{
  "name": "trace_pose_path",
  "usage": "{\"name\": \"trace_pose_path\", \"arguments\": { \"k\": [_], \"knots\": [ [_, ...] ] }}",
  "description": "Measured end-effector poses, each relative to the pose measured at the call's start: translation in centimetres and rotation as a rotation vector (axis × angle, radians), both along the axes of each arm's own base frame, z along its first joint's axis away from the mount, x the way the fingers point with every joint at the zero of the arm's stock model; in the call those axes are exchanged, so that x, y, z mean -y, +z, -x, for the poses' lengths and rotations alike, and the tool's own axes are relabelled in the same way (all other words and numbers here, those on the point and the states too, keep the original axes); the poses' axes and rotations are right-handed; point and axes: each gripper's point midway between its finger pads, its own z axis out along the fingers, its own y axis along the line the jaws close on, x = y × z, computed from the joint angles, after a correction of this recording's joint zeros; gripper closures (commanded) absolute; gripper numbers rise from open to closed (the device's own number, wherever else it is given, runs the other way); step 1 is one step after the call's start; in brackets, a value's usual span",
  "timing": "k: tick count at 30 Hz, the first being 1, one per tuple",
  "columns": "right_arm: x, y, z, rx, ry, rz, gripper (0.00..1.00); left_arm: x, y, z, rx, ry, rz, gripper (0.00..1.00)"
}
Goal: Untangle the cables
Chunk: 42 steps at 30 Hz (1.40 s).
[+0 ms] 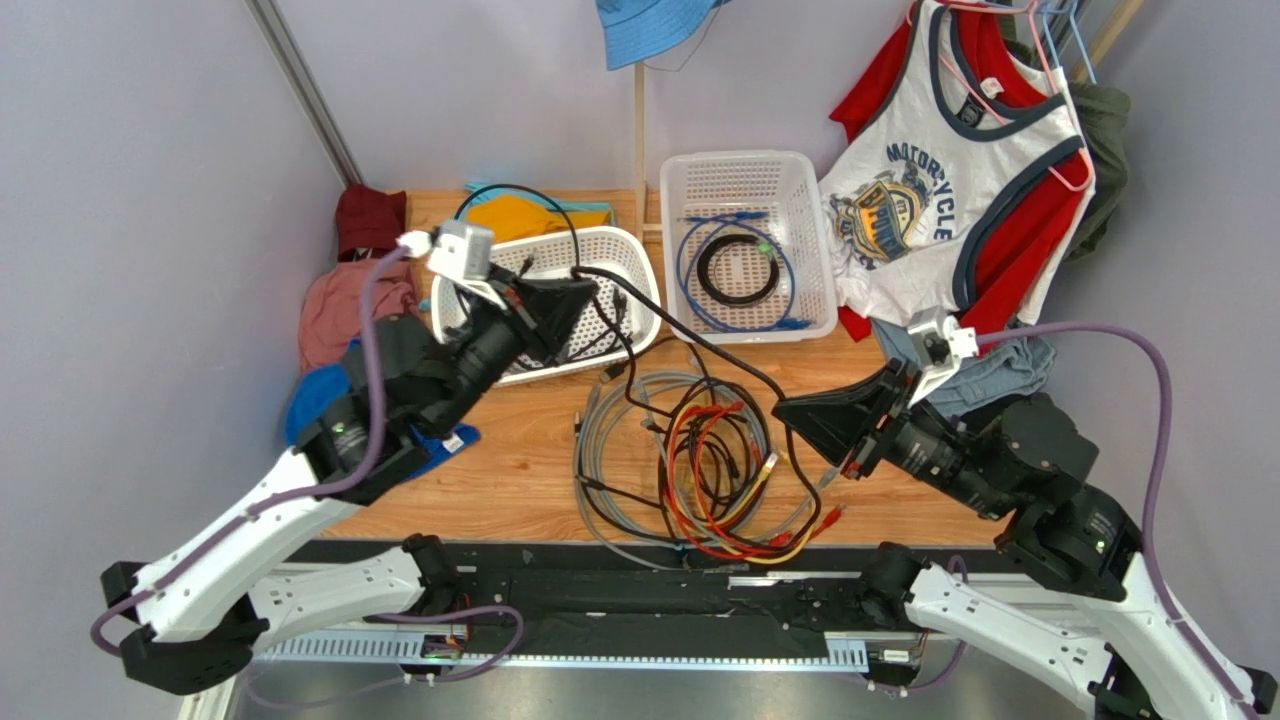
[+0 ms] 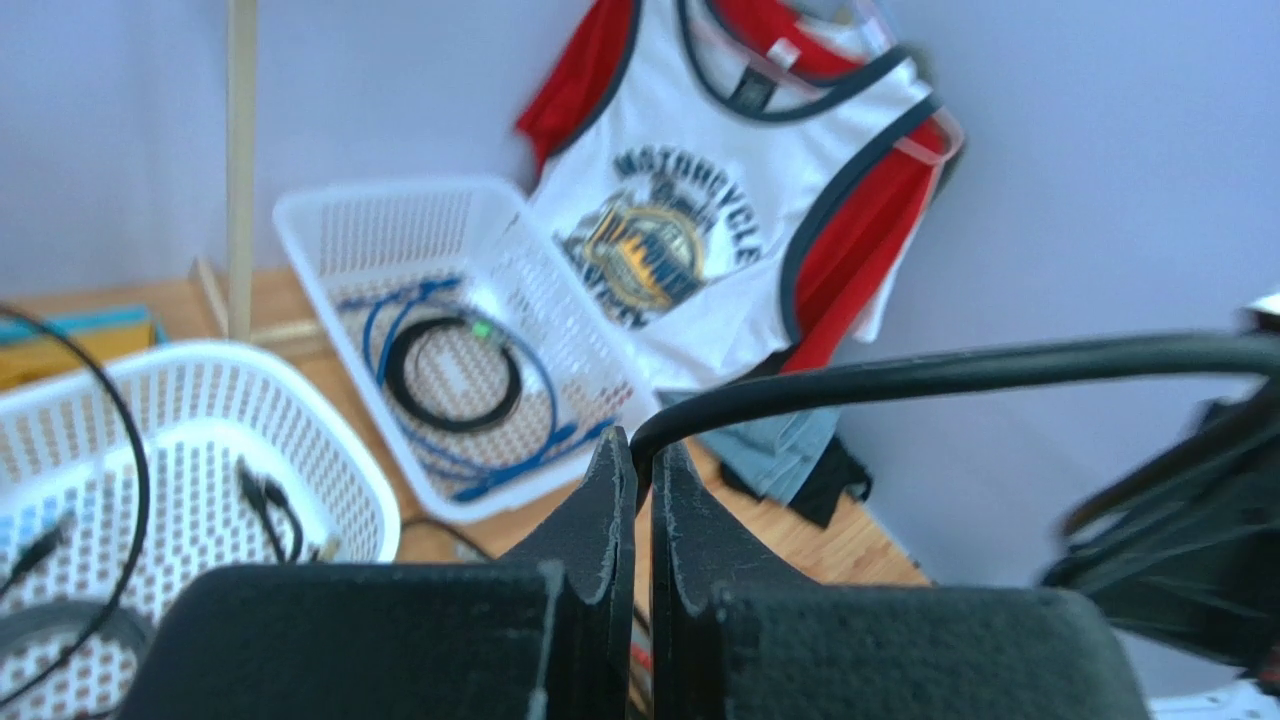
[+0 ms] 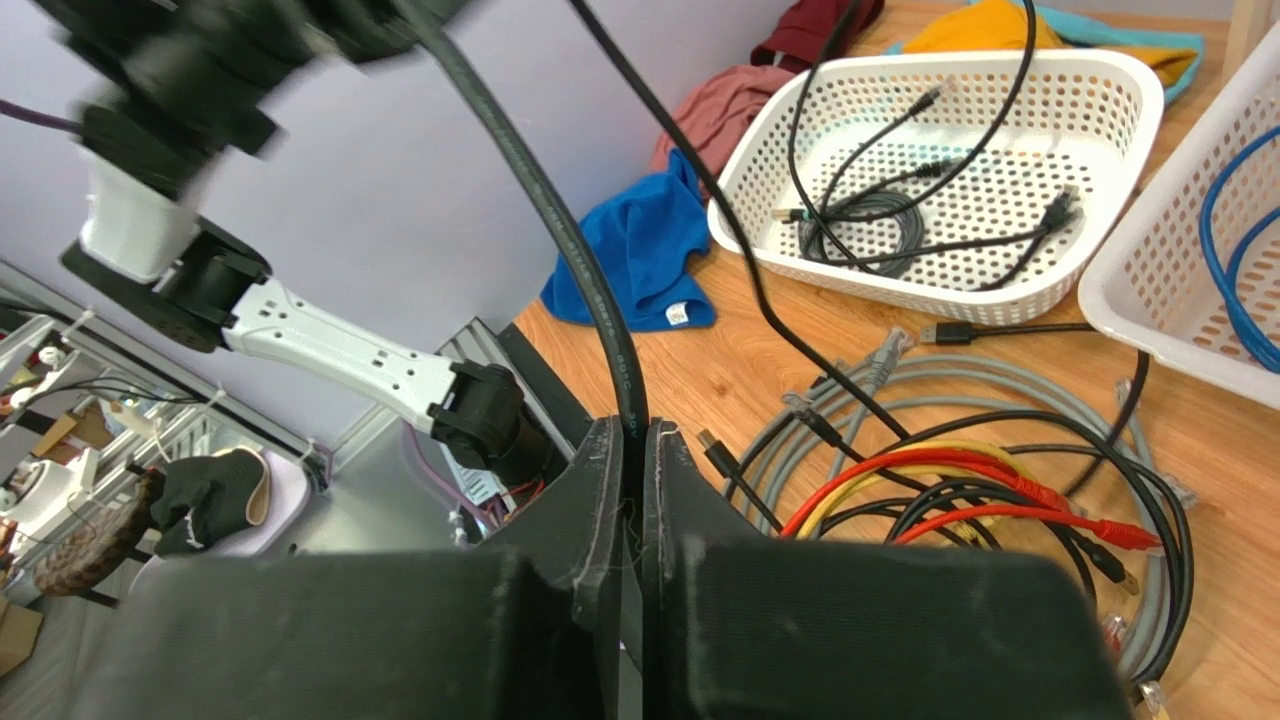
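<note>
The cables (image 1: 694, 465) lie in a tangled pile of grey, black, red, orange and yellow loops on the wooden table (image 1: 519, 465), also seen in the right wrist view (image 3: 977, 465). One thick black cable (image 1: 676, 333) is stretched in the air between both grippers. My left gripper (image 1: 586, 282) is shut on one end of it (image 2: 962, 368), over the left basket; the jaws (image 2: 642, 447) pinch it at the tips. My right gripper (image 1: 784, 408) is shut on the other end (image 3: 526, 165), right of the pile; its jaws (image 3: 631, 432) clamp it.
A white basket (image 1: 639, 263) at back left holds several black cords (image 3: 887, 225). A second white basket (image 1: 819, 225) holds coiled black and blue cables (image 1: 744, 270). A blue cloth (image 3: 639, 248), clothes (image 1: 338, 300) at left, a hanging tank top (image 1: 932, 180) and a wooden pole (image 1: 639, 143) stand around.
</note>
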Motion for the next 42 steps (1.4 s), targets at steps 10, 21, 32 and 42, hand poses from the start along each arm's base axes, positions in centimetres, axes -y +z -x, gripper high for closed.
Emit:
{"name": "trace_pose_path", "arguments": {
  "k": [10, 21, 32, 42],
  "knots": [
    [-1.4, 0.0, -1.5, 0.015, -0.019, -0.019, 1.0, -2.7, 12.5, 5.8, 0.16, -0.172, 0.106, 1.0],
    [-2.0, -1.1, -5.3, -0.014, -0.161, 0.062, 1.0, 5.2, -2.3, 5.7, -0.106, -0.411, 0.083, 1.0],
    [-4.9, -6.1, -7.1, -0.069, -0.134, 0.14, 0.89, 9.4, -5.6, 9.4, -0.167, -0.604, 0.04, 1.0],
    [-6.9, -11.0, -3.6, -0.098, 0.078, 0.047, 0.55, 8.9, -2.1, 8.2, -0.117, -0.535, 0.027, 1.0]
  ]
}}
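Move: Both closed hands already hold one black cable, its span stretched between them and its ends trailing down into the cable pile. The pile's middle lies about 5 cm back, 12 cm right and 40 cm below the left hand. From the right hand it is some 6 cm ahead, 6 cm left and 35 cm down. From the left hand, the white basket is about 21 cm ahead, 11 cm left, and the clear basket 29 cm ahead, 20 cm right, both some 38 cm lower. The left hand keeps its pinch on the black cable and whips it up some 12 cm while drawing back, then sweeps down about 22 cm and to the right towards the space over the pile, turning some 30 degrees clockwise, and rises again about 8 cm. The right hand first eases forward about 8 cm with the cable held, then sinks some 10 cm while drawing back and left towards the pile, opening its fingers partway to let the cable go. ##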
